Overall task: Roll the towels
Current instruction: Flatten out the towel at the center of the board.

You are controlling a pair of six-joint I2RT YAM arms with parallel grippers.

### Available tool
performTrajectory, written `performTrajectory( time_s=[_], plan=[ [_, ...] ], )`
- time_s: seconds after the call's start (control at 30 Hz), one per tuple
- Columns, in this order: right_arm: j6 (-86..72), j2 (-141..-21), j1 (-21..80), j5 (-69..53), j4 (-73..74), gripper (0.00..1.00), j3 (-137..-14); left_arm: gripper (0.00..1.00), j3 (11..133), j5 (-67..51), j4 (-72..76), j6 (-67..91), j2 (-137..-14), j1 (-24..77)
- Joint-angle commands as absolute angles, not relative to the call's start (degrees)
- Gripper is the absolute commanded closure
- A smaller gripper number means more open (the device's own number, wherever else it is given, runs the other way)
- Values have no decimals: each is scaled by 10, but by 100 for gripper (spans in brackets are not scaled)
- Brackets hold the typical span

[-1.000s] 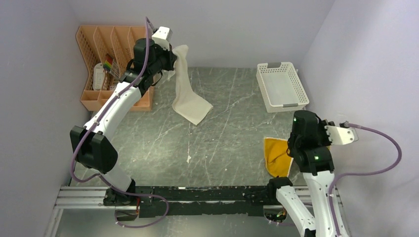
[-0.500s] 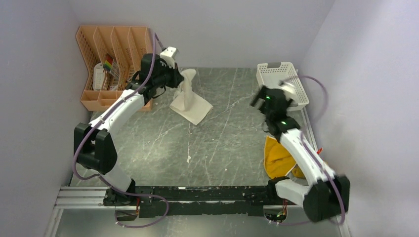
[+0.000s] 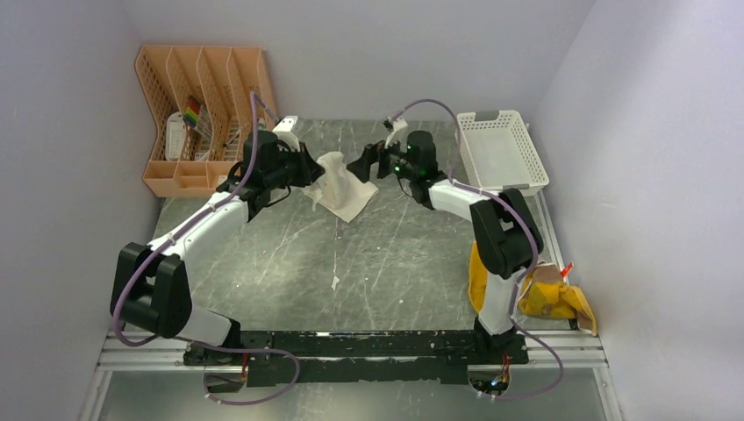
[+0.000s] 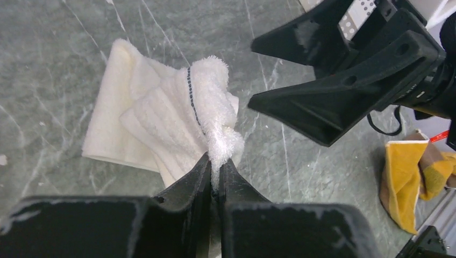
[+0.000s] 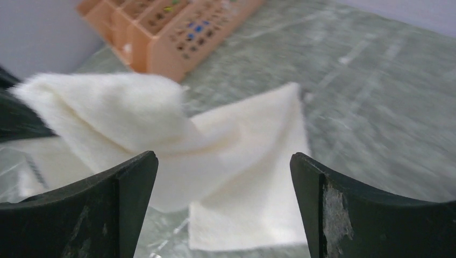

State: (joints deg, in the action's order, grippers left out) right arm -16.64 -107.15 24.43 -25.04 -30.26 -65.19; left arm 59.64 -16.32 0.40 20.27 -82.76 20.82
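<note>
A cream-white towel [image 3: 340, 186] lies partly folded on the far middle of the table, one corner lifted. My left gripper [image 3: 314, 174] is shut on that raised corner; in the left wrist view the terry cloth [image 4: 177, 107] is pinched between the jaws of the gripper [image 4: 215, 159]. My right gripper [image 3: 360, 167] hovers open just right of the towel, facing it. Its black fingers [image 4: 344, 91] show wide apart in the left wrist view. In the right wrist view the towel [image 5: 242, 161] fills the gap of the open gripper [image 5: 223, 161]. A mustard-yellow towel [image 3: 554, 300] lies crumpled at the near right with a brown piece [image 3: 546, 274].
An orange mesh file rack [image 3: 202, 96] stands at the far left corner, close behind the left arm. A white mesh basket [image 3: 500, 153] sits at the far right. Walls close in the table on three sides.
The right arm swung from the near right across to the cream towel, and its gripper opened. The left gripper came down and nearer, lowering the hanging towel onto the table.
</note>
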Motion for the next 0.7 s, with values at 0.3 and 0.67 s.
performTrajectory(
  time_s=[0.3, 0.67],
  plan=[
    [-152, -1154, 279, -486, -302, 46, -761, 83, 573, -149, 42, 246, -816, 213],
    [-192, -1104, 258, -475, -342, 100, -732, 7, 568, -45, -60, 224, -708, 212]
  ],
)
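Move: The raised part of the cream towel, still pinched by the left gripper, stands about 7 cm to the right hand's left, some 2 cm back and level in height. From the left hand this bunch is roughly 4 cm right and 1 cm ahead. Counted from the right hand, the left gripper is about 11 cm left and 2 cm back, and the towel's flat part is some 4 cm left, 3 cm ahead and 12 cm below. Right hand swings about 7 cm left, 4 back, and shuts at the raised towel; left opens, letting go. ##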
